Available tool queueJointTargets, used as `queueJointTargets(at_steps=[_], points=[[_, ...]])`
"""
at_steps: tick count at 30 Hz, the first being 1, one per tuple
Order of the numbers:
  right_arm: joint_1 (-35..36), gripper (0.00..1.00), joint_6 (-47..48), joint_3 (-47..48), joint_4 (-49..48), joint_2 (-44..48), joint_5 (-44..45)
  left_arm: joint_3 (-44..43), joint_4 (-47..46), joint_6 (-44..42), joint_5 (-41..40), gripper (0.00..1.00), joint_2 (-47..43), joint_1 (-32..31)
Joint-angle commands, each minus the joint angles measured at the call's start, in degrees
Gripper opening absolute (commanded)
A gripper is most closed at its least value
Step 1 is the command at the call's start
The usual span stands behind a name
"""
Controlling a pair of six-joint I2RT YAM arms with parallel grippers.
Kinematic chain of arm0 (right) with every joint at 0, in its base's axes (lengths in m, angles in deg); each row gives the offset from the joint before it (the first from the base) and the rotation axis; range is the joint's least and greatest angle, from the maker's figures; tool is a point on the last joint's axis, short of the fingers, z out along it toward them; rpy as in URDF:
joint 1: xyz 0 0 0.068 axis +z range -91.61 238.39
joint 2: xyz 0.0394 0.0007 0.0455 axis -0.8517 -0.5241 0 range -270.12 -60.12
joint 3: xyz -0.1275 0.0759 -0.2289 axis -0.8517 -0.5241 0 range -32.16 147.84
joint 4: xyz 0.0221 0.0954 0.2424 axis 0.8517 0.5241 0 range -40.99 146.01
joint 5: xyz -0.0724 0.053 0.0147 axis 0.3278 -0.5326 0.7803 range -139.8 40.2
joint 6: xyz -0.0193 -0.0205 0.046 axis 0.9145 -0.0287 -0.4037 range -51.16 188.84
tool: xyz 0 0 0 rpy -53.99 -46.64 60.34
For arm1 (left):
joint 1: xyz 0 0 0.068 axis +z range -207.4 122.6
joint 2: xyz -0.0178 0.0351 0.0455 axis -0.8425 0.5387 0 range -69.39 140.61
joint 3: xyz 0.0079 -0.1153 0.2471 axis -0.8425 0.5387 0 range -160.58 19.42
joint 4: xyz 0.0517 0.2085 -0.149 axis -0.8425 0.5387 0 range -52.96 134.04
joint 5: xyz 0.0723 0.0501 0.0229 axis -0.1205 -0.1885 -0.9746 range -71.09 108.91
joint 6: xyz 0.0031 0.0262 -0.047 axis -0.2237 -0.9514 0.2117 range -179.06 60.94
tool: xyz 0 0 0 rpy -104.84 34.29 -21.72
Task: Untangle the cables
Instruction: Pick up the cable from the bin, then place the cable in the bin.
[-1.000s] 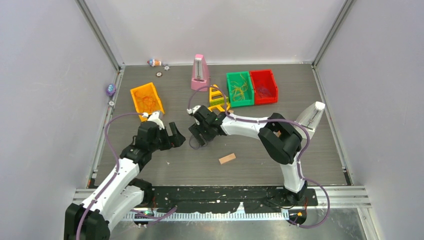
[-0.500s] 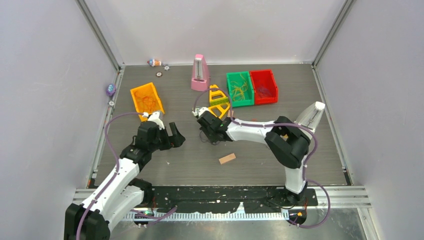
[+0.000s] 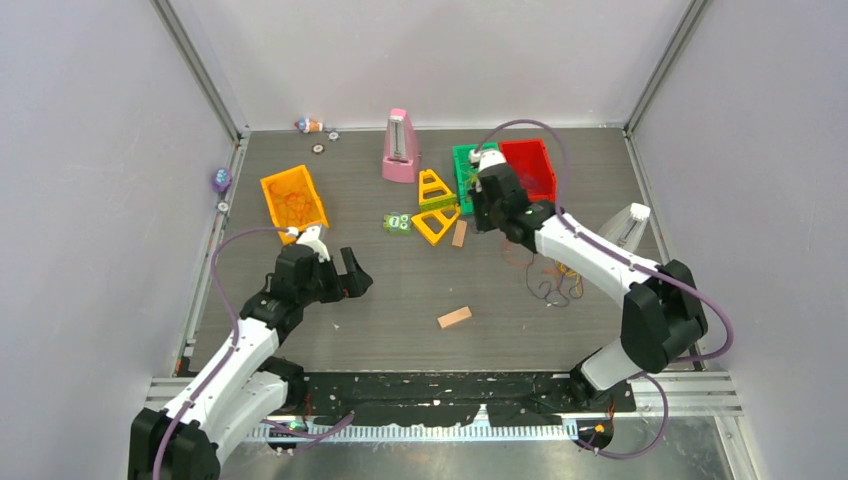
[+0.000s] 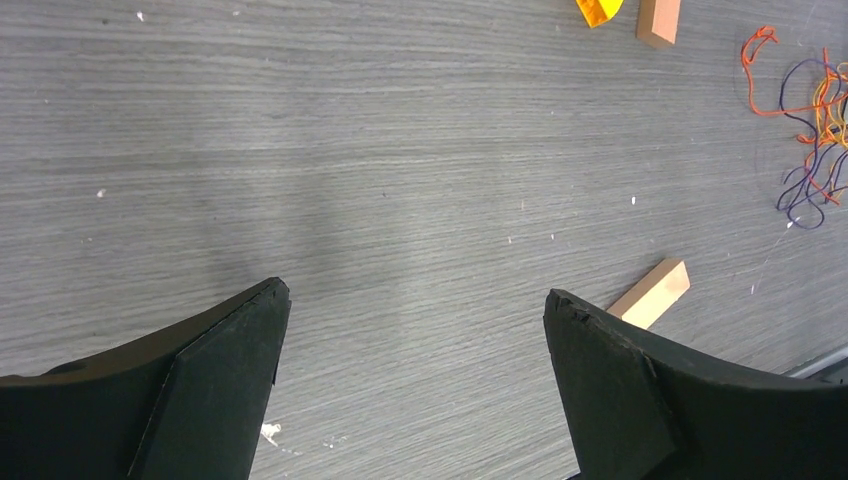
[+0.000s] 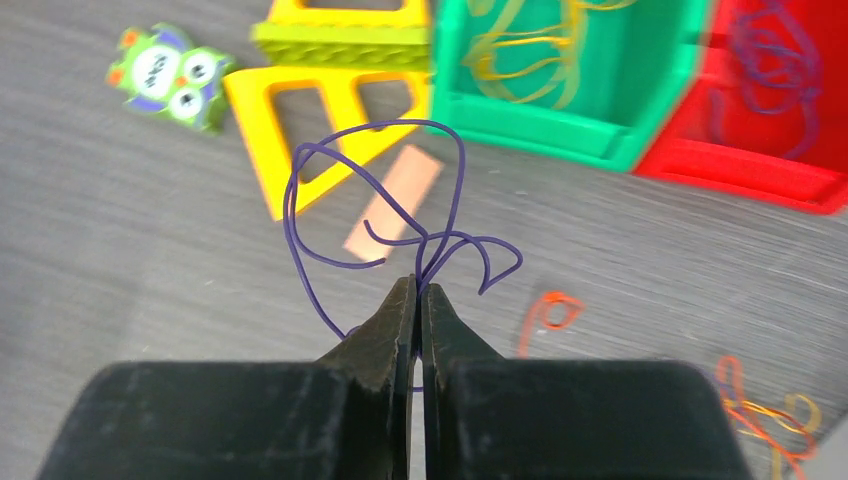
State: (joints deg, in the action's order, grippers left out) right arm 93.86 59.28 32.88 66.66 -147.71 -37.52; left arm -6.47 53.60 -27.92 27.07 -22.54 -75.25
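The cables are thin strands. A loose orange, yellow and purple tangle (image 3: pixel 550 275) lies on the table right of centre, and shows at the far right of the left wrist view (image 4: pixel 810 130). My right gripper (image 3: pixel 482 212) hangs above the table in front of the green bin, shut (image 5: pixel 418 285) on one purple cable (image 5: pixel 300 190) that loops up from its tips. An orange loop (image 5: pixel 550 310) lies on the table below it. My left gripper (image 3: pixel 350 280) stands open low over bare table at the left, nothing between its fingers (image 4: pixel 415 300).
At the back stand a green bin (image 3: pixel 460 180) with yellow strands, a red bin (image 3: pixel 548 170) with purple strands and a pink metronome (image 3: pixel 400 146). An orange bin (image 3: pixel 270 200) sits back left. Yellow triangles (image 3: pixel 435 205), an owl toy (image 3: pixel 397 222) and wooden blocks (image 3: pixel 454 317) (image 3: pixel 459 233) lie mid-table.
My right gripper shut on the purple cable at the table's centre, then swung right and back toward the bins with it. The tangle now lies in view. My left jaws opened slightly wider.
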Motion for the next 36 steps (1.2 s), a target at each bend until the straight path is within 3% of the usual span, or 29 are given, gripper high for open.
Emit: queueJointTargets(at_steps=[1,13,25,31,36], points=[[-5.75,0.05,1.09,1.72,1.52,2.73,-1.53,1.5,-1.53,1.55,0.6,1.0,-2.09,0.4],[-18.95,0.05,-1.26,8.45,0.91,-1.9,0.96,3.36,-9.14,1.67,6.47,1.0,1.48,0.27],[-21.47,0.05,-1.41,28.7,6.2,-14.64,4.92,3.05,-12.05,2.04,5.04,0.99,0.89,-1.36],[-22.22,0.05,-0.51,35.85,7.81,-22.92,10.56,1.87,-11.39,1.84,3.67,1.0,1.43,-1.57],[-24.46,0.05,-0.58,39.17,7.99,-28.09,9.08,1.06,-10.98,1.57,3.08,0.99,2.26,-1.83]])
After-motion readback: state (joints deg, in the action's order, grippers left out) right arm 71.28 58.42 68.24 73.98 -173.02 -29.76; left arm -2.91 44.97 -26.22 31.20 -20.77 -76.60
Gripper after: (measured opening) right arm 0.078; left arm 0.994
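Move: The red bin, which the purple cable already in the right fingers is being taken to, lies about 22 cm ahead of the right hand, 14 cm to its right and 12 cm lower. The green bin is about 21 cm ahead and 3 cm right; the nearer wood block is 7 cm ahead and 2 cm left, with the loose cables 4 cm back and 16 cm right. From the left hand the red bin is some 35 cm ahead, 37 cm right. The purple cable, still pinched in the shut right fingers, is carried first mainly to the right past the near side of the green bin, then mostly forward to the red bin, about 18 cm forward and 15 cm right in all. The hand rises some 6 cm, dips a little at the end, and turns about 30 degrees clockwise. ##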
